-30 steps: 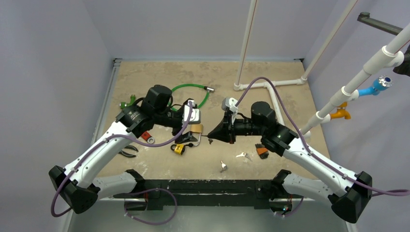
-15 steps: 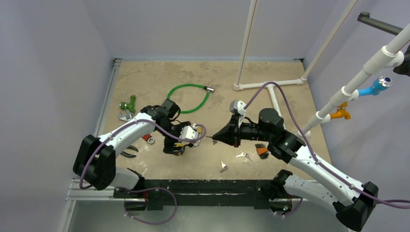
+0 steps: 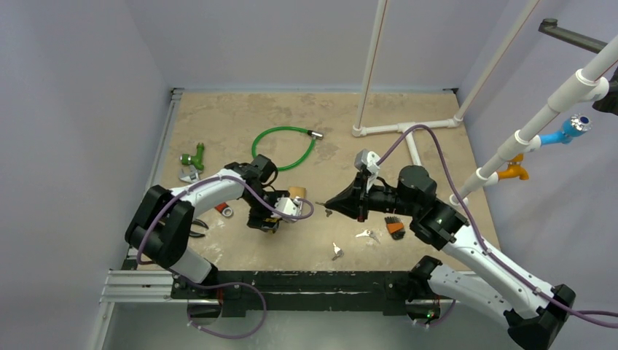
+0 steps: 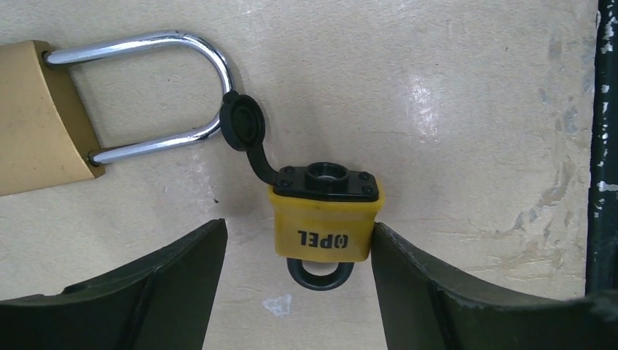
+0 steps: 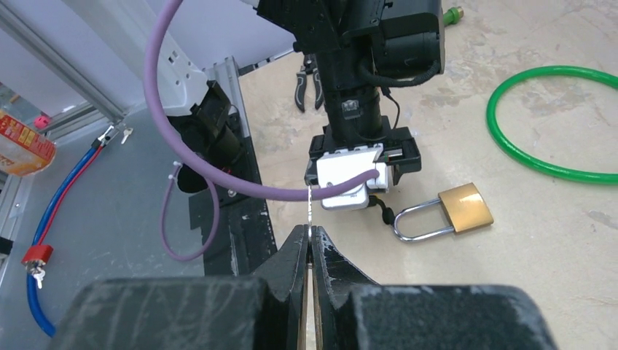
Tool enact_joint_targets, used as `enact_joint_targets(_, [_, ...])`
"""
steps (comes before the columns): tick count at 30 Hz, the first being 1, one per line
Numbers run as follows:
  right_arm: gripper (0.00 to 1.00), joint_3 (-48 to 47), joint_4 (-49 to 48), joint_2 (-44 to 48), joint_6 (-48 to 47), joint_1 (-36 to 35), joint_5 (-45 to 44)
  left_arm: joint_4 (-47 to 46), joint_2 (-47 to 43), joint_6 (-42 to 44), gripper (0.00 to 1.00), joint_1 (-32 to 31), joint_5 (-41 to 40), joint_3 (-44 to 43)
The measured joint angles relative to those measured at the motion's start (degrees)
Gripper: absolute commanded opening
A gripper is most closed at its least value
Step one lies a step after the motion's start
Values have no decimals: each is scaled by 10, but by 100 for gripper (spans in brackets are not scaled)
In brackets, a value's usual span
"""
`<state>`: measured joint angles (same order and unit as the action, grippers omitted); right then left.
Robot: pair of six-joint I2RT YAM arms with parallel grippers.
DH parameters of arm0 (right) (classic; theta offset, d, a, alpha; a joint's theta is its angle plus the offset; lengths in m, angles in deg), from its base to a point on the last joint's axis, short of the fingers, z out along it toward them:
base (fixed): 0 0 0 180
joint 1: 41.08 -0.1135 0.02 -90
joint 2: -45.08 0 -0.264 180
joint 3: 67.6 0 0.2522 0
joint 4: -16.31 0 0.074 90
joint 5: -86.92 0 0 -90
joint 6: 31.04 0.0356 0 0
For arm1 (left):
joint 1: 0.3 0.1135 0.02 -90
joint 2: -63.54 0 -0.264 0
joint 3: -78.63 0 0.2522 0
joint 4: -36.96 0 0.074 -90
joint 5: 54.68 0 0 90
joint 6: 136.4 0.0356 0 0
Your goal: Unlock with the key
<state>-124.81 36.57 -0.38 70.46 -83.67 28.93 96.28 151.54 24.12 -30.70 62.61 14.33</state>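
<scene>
A small yellow padlock (image 4: 326, 226) with a black keyhole end and its dust cap flipped aside lies on the table between the jaws of my left gripper (image 4: 297, 240). The right finger (image 4: 408, 270) touches its side while the left finger (image 4: 182, 270) stands apart, so the gripper is open. From above, the left gripper (image 3: 271, 217) points down over this padlock (image 3: 270, 225). My right gripper (image 5: 310, 232) is shut on a thin silver key (image 5: 310, 204), whose blade sticks out toward the left arm. From above, the key tip (image 3: 321, 203) hangs right of the padlock, not touching it.
A brass padlock (image 4: 40, 120) with a silver shackle lies just beyond the yellow one. Loose keys (image 3: 336, 251) (image 3: 366, 234) and an orange-black tool (image 3: 394, 228) lie near the front. A green cable loop (image 3: 284, 146), pliers (image 3: 193, 230) and a white pipe frame (image 3: 393, 127) also sit on the table.
My left arm has come down from a raised pose, and its open jaws now straddle the yellow padlock. The right arm drew slightly right, still holding the key.
</scene>
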Motion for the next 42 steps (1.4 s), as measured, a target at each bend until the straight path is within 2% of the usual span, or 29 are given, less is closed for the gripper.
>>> enact_joint_targets(5, [0, 0, 4, 10, 0, 11, 0, -17, 21, -7, 46, -30, -35, -2])
enact_joint_targets(9, [0, 0, 13, 20, 0, 18, 0, -27, 22, -8, 38, -53, -53, 1])
enact_joint_targets(10, [0, 0, 16, 23, 0, 20, 0, -32, 18, -8, 29, -54, -54, 5])
enact_joint_targets(12, [0, 0, 20, 25, 0, 22, 0, -44, 2, -8, 5, -57, -57, 20])
enact_joint_targets(13, [0, 0, 21, 25, 0, 24, 0, -49, -8, -8, 0, -58, -59, 29])
enact_joint_targets(18, [0, 0, 28, 25, 0, 32, 0, -45, -94, -36, 0, -58, -70, 52])
enact_joint_targets(24, [0, 0, 21, 23, 0, 40, 2, -57, -350, -51, 0, -42, -2, 24])
enact_joint_targets(28, [0, 0, 10, 23, 1, 42, 5, -60, -446, -50, 0, -48, 56, -25])
enact_joint_targets(32, [0, 0, -5, 23, 3, 44, 7, -54, -476, -43, 0, -64, 84, -59])
enact_joint_targets(42, [0, -2, -43, -9, 8, 45, 42, -42, -503, 38, 0, -99, 107, -62])
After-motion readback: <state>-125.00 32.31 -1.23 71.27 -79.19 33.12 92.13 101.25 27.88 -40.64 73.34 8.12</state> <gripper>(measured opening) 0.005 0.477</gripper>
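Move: The yellow lock lies between my open left fingertips, about 1 cm back, 1 cm right and 1 cm below their midpoint. The brass padlock is some 6 cm ahead and 8 cm right of that hand, the adjustable wrench 8 cm ahead and 16 cm left, both on the table. The key in my right fingers is roughly 5 cm back, 13 cm right and 25 cm up. From my right hand the yellow lock is about 4 cm ahead, 15 cm left, 26 cm down. I settle my left hand down and right about a centimetre and close its fingers on the sides of the yellow lock's body. Gripping it, I lift about 28 cm, drawing back some 7 cm and slightly right, towards the key, while the wrist swings roughly 65 degrees so the fingers point right instead of down. My right hand keeps its pinch on the key, drifting only slightly. ##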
